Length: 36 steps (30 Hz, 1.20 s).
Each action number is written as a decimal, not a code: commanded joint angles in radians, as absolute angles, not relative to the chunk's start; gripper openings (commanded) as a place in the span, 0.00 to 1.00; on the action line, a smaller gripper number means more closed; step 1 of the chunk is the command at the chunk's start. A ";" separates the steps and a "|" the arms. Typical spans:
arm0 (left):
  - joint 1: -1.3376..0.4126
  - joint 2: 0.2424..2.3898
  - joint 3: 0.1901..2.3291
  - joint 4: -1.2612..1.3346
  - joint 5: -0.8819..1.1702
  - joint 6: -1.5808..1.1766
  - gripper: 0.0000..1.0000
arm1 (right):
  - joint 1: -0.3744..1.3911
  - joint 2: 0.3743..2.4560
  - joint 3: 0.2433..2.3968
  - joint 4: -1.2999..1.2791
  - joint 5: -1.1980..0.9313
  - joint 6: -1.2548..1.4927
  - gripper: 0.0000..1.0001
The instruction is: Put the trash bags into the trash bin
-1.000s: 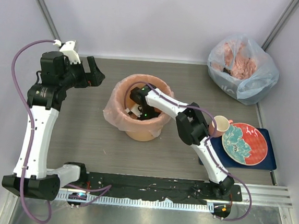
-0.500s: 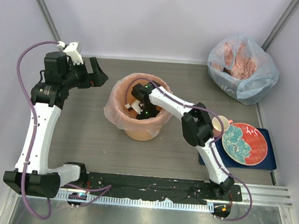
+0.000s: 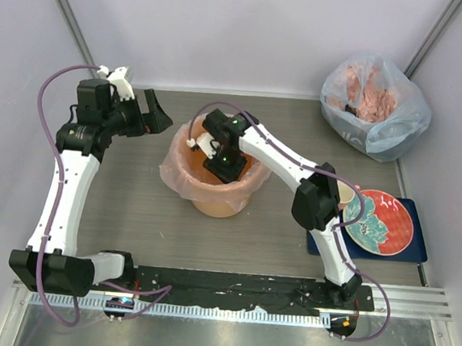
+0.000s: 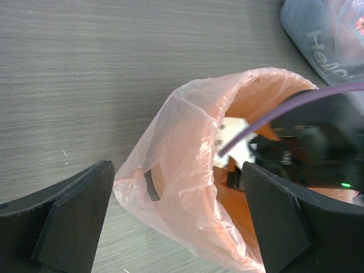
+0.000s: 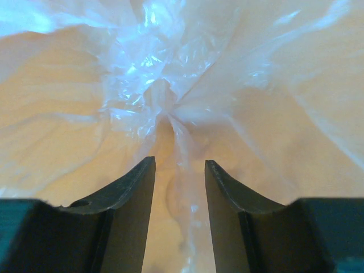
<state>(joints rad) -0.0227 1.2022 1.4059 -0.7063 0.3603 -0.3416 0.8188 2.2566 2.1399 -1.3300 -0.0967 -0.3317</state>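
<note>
The orange trash bin (image 3: 221,206) stands mid-table, and the pale-pink trash bag (image 3: 177,176) lines it and drapes over its rim. My right gripper (image 3: 226,168) reaches down inside the bin. In the right wrist view its jaws (image 5: 179,164) stand partly open, with a loose fold of the bag (image 5: 149,85) running between them, not pinched. My left gripper (image 3: 152,114) hovers wide open just left of the bin. In the left wrist view the bag's hanging skirt (image 4: 181,149) lies between the left fingers (image 4: 79,210), untouched. The bin's inner wall (image 4: 242,213) shows orange.
A bluish-clear sack (image 3: 374,105) stuffed with pink plastic sits at the back right. A patterned plate (image 3: 379,222) rests on a blue mat (image 3: 415,251) at the right, with a pink cup (image 3: 346,193) half hidden behind my right arm. Walls close in on three sides.
My right arm has raised its wrist, drawing the gripper up from deeper in the bin, and its jaws have narrowed a little. My left gripper has drifted slightly right toward the bin, still open.
</note>
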 commanded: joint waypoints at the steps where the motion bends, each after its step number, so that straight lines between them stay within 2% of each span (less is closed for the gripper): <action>1: -0.015 1.239 1.454 -0.669 0.413 -0.350 1.00 | 0.824 2.083 2.237 -1.247 -0.158 -0.310 0.48; 10: -0.015 1.390 1.696 -0.822 0.488 -0.220 1.00 | 0.756 1.927 2.241 -1.037 -0.206 -0.258 0.66; 13: -0.015 1.459 1.808 -0.906 0.492 -0.169 1.00 | 0.686 1.873 2.240 -0.938 -0.238 -0.192 0.74; 15: -0.015 1.534 1.923 -1.007 0.479 -0.152 1.00 | 0.631 1.823 2.221 -0.876 -0.239 -0.157 0.84; 17: -0.015 1.607 2.047 -1.067 0.456 -0.129 1.00 | 0.589 1.758 2.176 -0.787 -0.224 -0.117 0.92; 20: -0.014 1.649 2.150 -1.137 0.414 -0.103 1.00 | 0.531 1.677 2.056 -0.686 -0.154 -0.095 0.94; 25: -0.014 1.602 2.089 -1.069 0.345 -0.118 1.00 | 0.408 1.499 1.863 -0.623 -0.086 -0.022 0.97; 36: -0.014 1.402 1.703 -1.034 0.324 -0.170 1.00 | 0.284 1.161 1.290 -0.483 -0.028 0.132 0.96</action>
<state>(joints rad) -0.0177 1.4998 1.7889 -1.0626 0.3531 -0.1406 0.2905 1.2594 1.4197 -0.5877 -0.0475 0.0540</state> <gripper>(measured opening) 0.996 0.965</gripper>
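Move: My right hand is down inside the lined trash bin, with the bin's middle roughly level and within 2 cm of it. The clear bag of folded trash bags is about 27 cm farther forward and 34 cm to the right. The mug stands about 29 cm to the right, level in reach, 5 cm lower. From my left hand, the bin's middle lies some 17 cm right, 5 cm back and 20 cm below. I lift my right hand straight up out of the lined bin, nearly 30 cm, then sweep it about 20 cm right and some 7 cm forward, towards the clear bag, sinking a little at the end. My fingers open from half to wide and tip up from straight down to mostly forward. My empty left hand swings forward and up, then comes back down. ##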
